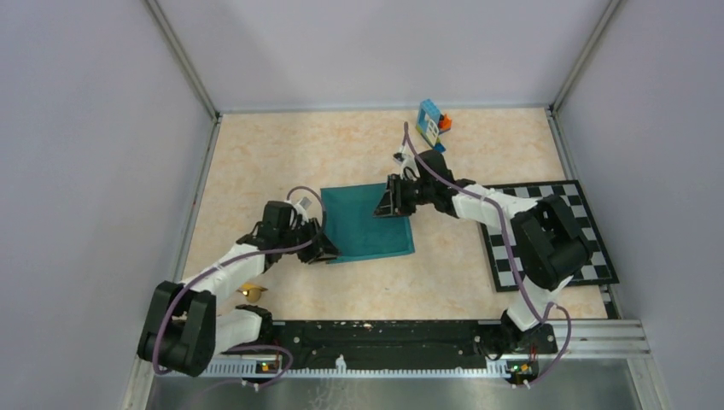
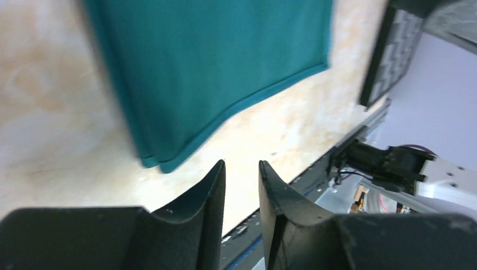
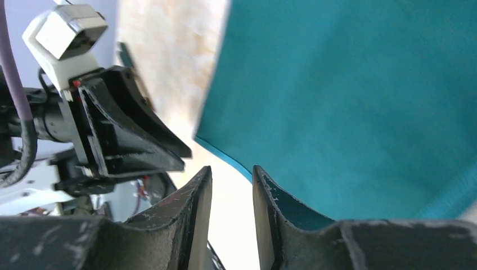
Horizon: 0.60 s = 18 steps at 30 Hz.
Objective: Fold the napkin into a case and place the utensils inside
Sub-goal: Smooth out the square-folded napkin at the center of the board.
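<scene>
The teal-green napkin (image 1: 367, 224) lies folded into a rectangle on the table, its layered edges showing at the near left corner (image 2: 160, 160). My left gripper (image 1: 328, 251) hovers just off that corner, open with a narrow gap and nothing between its fingers (image 2: 242, 169). My right gripper (image 1: 386, 205) sits over the napkin's far right part, also open and holding nothing (image 3: 232, 171); the cloth (image 3: 360, 95) spreads beside one finger. A small golden utensil (image 1: 250, 291) lies by the left arm, partly hidden.
Blue-orange toy blocks (image 1: 433, 125) stand at the back. The black-and-white checkerboard mat (image 1: 555, 235) lies to the right, under the right arm. A black rail (image 1: 384, 335) runs along the near edge. Grey walls enclose the table on three sides.
</scene>
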Each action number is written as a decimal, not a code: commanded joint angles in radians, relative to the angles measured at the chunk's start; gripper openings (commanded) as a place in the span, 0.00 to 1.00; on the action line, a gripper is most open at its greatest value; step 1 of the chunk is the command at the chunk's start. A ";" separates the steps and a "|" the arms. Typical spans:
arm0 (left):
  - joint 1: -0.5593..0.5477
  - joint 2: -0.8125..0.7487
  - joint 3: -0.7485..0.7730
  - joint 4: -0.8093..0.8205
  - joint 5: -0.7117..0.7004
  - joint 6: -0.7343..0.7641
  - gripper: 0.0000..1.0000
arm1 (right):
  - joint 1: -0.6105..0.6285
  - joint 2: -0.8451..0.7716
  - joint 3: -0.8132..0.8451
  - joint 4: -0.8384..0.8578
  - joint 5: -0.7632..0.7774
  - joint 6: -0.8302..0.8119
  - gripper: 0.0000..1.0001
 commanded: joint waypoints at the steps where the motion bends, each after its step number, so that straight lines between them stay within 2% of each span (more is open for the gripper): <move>1: 0.002 -0.061 0.122 -0.029 0.070 0.015 0.31 | 0.041 0.094 0.088 0.217 -0.084 0.129 0.33; 6: 0.009 0.065 0.192 -0.020 0.049 0.045 0.13 | 0.086 0.249 0.167 0.386 -0.118 0.237 0.33; 10: 0.018 0.146 0.176 -0.004 -0.004 0.077 0.08 | 0.118 0.354 0.212 0.516 -0.152 0.325 0.38; 12: 0.026 0.160 0.144 0.012 -0.035 0.089 0.05 | 0.138 0.395 0.242 0.536 -0.162 0.341 0.50; 14: 0.034 0.164 0.108 0.041 -0.033 0.084 0.04 | 0.158 0.423 0.271 0.536 -0.154 0.344 0.59; 18: 0.034 0.158 0.046 0.069 -0.057 0.067 0.03 | 0.188 0.469 0.303 0.551 -0.139 0.360 0.63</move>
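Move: The napkin's middle is about 12 cm ahead of the left hand and 10 cm to its right, 4 cm lower; its near-left corner is only about 3 cm straight ahead of that hand. The utensils lie some 23 cm to the left and 7 cm back. The right hand hovers about 8 cm over the napkin's middle, 14 cm short of the left edge, with the toy house roughly 22 cm ahead and 14 cm to its right. The right hand sweeps about 12 cm left over the napkin towards its left edge, first rising slightly, then sinking to end some 3.5 cm lower than it began, its left side tilting up about 15 degrees as the fingers spread wide. Meanwhile the left hand hops forward and up about 5 cm by the near-left corner and comes down again, easing back a little to finish 3 cm farther forward, its fingers closing to almost shut; whether either hand touches the cloth can't be told. ##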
